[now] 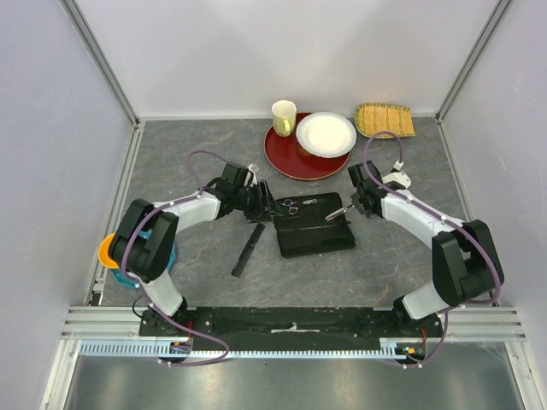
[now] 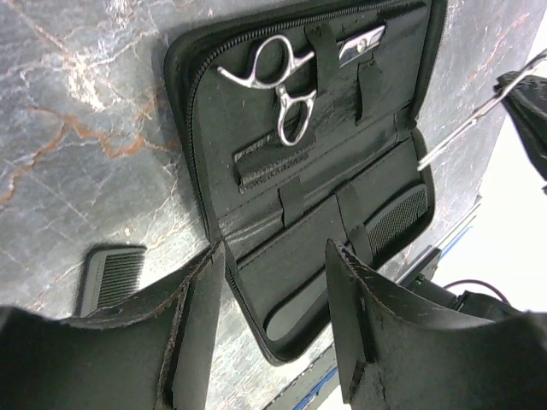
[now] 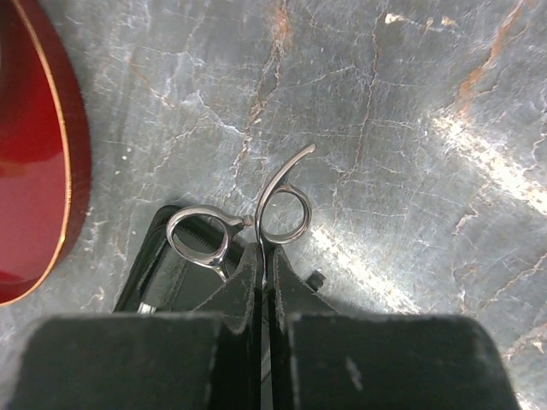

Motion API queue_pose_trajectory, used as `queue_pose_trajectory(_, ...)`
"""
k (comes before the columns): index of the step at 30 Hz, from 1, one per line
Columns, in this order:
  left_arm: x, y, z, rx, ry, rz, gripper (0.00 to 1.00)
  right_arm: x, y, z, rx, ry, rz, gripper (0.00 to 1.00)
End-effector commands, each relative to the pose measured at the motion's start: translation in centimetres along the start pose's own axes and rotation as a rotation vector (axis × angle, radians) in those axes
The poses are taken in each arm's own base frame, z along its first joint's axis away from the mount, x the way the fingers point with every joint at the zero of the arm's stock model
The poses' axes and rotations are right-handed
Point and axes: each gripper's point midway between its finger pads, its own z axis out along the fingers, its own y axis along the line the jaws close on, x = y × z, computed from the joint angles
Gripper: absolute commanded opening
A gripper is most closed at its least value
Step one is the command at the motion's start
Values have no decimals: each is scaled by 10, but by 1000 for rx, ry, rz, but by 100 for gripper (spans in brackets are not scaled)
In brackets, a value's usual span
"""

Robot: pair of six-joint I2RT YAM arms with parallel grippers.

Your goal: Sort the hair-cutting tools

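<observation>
An open black case (image 1: 314, 232) lies at the table's centre. One pair of silver scissors (image 2: 282, 85) is strapped into its upper half (image 1: 291, 207). Empty straps and a mesh pocket are in the lower half. A long flat black comb (image 1: 248, 249) lies on the table left of the case (image 2: 115, 278). My right gripper (image 1: 346, 207) is shut on the second pair of scissors (image 3: 284, 212), holding them over the case's right edge (image 2: 479, 115). My left gripper (image 2: 275, 252) stands open and empty at the case's left edge (image 1: 256, 202).
A red tray (image 1: 291, 162) behind the case carries a yellow cup (image 1: 284, 117) and a white plate (image 1: 326, 134). A woven mat (image 1: 385, 120) lies at the back right. An orange and blue object (image 1: 107, 252) sits by the left arm's elbow.
</observation>
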Motion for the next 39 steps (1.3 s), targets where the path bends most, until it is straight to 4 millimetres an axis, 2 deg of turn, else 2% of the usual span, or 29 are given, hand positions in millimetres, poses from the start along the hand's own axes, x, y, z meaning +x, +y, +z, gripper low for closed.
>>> queue_pose_trajectory(1,-24,-17,8,48,-48,38,57,-12,31,12,-61,-53,71,0)
queue_pose_trajectory(6,-36,-10,15,6,-48,60,55,-13,47,21,-82,-60,92,0)
queue_pose_trajectory(11,-48,2,18,-23,-50,45,54,-14,46,30,-44,-84,114,0)
queue_pose_trajectory(17,-46,9,25,-33,-22,32,54,-11,43,37,4,-82,103,0)
queue_pose_trajectory(24,-43,11,30,-24,5,20,54,-7,31,41,75,-100,114,0)
queue_pose_trajectory(29,-43,10,32,-12,11,17,54,-4,35,39,98,-120,101,0)
queue_pose_trajectory(39,-26,15,33,5,55,-37,53,8,27,44,145,-119,89,0)
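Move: My right hand holds the second scissors; the empty strap on the case's far panel, meant for the blades, lies about 10 cm to its left, roughly level ahead, 5 cm below. The stowed scissors are some 15 cm left and 2 cm ahead, the white plate 18 cm ahead and 8 cm left. From my left hand, the case's far left corner is about 7 cm ahead, 1 cm right and 5 cm below; the comb lies 9 cm back, 7 cm left. I keep the scissors pinched in my shut right fingers and carry them forward about 4 cm while sinking 3 cm, easing slightly left at the end and turning some 10 degrees clockwise, so the blade tips come over the far panel towards the empty strap. Meanwhile my left hand slides forward about 4 cm along the case's left edge towards its far corner, then sinks 3 cm, half-open fingers straddling the edge. ##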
